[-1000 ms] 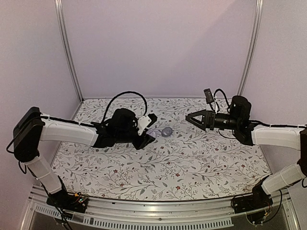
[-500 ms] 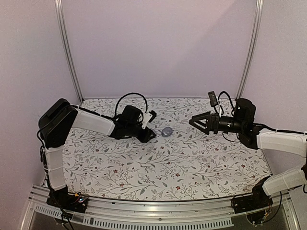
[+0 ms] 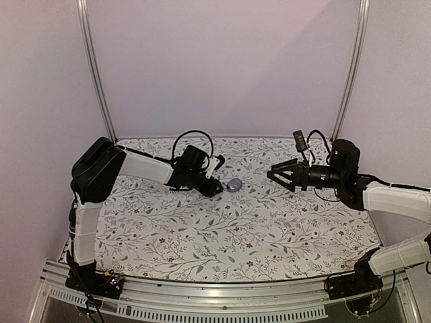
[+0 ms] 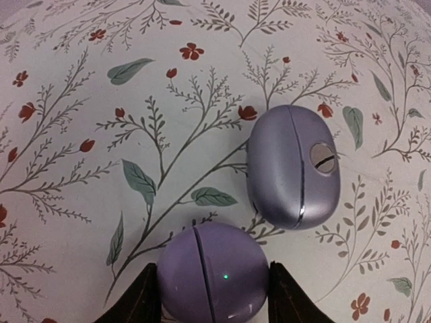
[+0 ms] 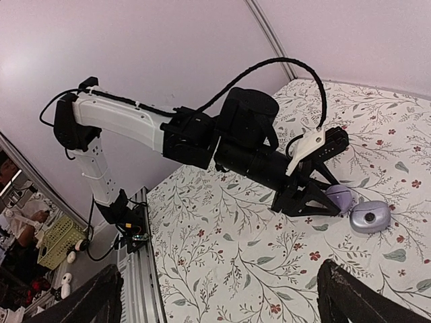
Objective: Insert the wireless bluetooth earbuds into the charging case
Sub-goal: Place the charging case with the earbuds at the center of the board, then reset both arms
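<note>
The charging case (image 4: 212,272), a glossy purple rounded shell with a seam and a tiny green light, sits on the cloth between the black fingers of my left gripper (image 4: 212,297), which touch both its sides. Close beside it lies a paler lavender rounded shell (image 4: 293,165) with a seam and a silver round disc; I cannot tell whether the two are joined. From above, the left gripper (image 3: 217,187) reaches in from the left and the paler shell (image 3: 234,185) shows just right of it. My right gripper (image 3: 275,173) hangs open in the air to the right, empty (image 5: 221,269). The earbuds are out of view.
A floral cloth (image 3: 222,229) covers the table. An aluminium rail (image 3: 222,299) runs along the near edge and two frame posts (image 3: 94,67) stand at the back corners. The left arm (image 5: 249,145) stretches across the right wrist view.
The left arm has stretched out and carried its gripper right, toward the paler shell. The right gripper has drawn back slightly to the right and lower, still open.
</note>
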Controlling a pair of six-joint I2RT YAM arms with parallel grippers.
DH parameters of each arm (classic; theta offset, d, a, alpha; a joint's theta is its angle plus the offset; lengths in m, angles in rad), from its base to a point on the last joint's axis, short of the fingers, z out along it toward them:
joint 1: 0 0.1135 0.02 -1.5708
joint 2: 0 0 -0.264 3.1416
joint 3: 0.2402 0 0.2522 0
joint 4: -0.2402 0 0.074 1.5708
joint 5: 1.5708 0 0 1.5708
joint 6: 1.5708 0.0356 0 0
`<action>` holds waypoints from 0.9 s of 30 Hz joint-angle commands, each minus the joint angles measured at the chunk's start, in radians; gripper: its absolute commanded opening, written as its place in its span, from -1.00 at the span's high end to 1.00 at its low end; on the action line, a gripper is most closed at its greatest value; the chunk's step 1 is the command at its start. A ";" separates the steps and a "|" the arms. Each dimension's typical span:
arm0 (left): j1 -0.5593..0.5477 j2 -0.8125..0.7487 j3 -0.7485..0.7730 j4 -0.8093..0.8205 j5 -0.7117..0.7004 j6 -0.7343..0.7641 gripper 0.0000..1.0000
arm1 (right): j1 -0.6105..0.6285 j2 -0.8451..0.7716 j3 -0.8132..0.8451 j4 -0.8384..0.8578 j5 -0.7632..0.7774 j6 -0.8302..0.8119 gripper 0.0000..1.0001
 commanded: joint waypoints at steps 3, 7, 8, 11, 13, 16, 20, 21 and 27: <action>0.021 -0.023 0.016 -0.086 0.011 -0.014 -0.17 | -0.032 -0.045 0.019 -0.089 0.033 -0.082 -0.98; 0.021 -0.108 -0.005 -0.104 0.000 -0.012 -0.46 | -0.079 -0.065 0.028 -0.116 0.034 -0.096 -0.98; 0.024 -0.136 -0.009 -0.111 -0.004 -0.010 -0.52 | -0.093 -0.071 0.032 -0.124 0.033 -0.099 -0.98; 0.041 -0.239 -0.018 -0.130 -0.010 -0.027 -0.97 | -0.144 -0.090 0.040 -0.134 0.026 -0.098 -0.98; 0.061 -0.282 -0.010 -0.157 0.010 -0.040 -0.99 | -0.168 -0.097 0.046 -0.137 0.023 -0.095 -0.98; 0.101 -0.348 0.017 -0.224 0.032 -0.091 -0.99 | -0.229 -0.100 0.056 -0.146 0.018 -0.078 -0.98; 0.159 -0.459 -0.005 -0.262 0.053 -0.188 -0.99 | -0.317 -0.103 0.058 -0.152 0.041 -0.032 -0.98; 0.172 -0.489 -0.027 -0.256 0.047 -0.217 -0.99 | -0.333 -0.103 0.058 -0.161 0.056 -0.025 -0.98; 0.220 -0.676 -0.230 -0.198 -0.045 -0.351 -0.99 | -0.378 -0.102 0.030 -0.231 0.199 -0.006 -0.98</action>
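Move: The left hand already has the light purple charging case between its fingers, down at the board, at the hand point itself. The gray-purple case stands about 6 cm to this hand's right and 1 cm farther out, at much the same height. From the right hand, which is empty, the light purple case lies roughly 15 cm ahead, 19 cm left and 22 cm below. The left hand opens, frees the purple case, rises some 20 cm and swings left; right retreats rightward and forward. ##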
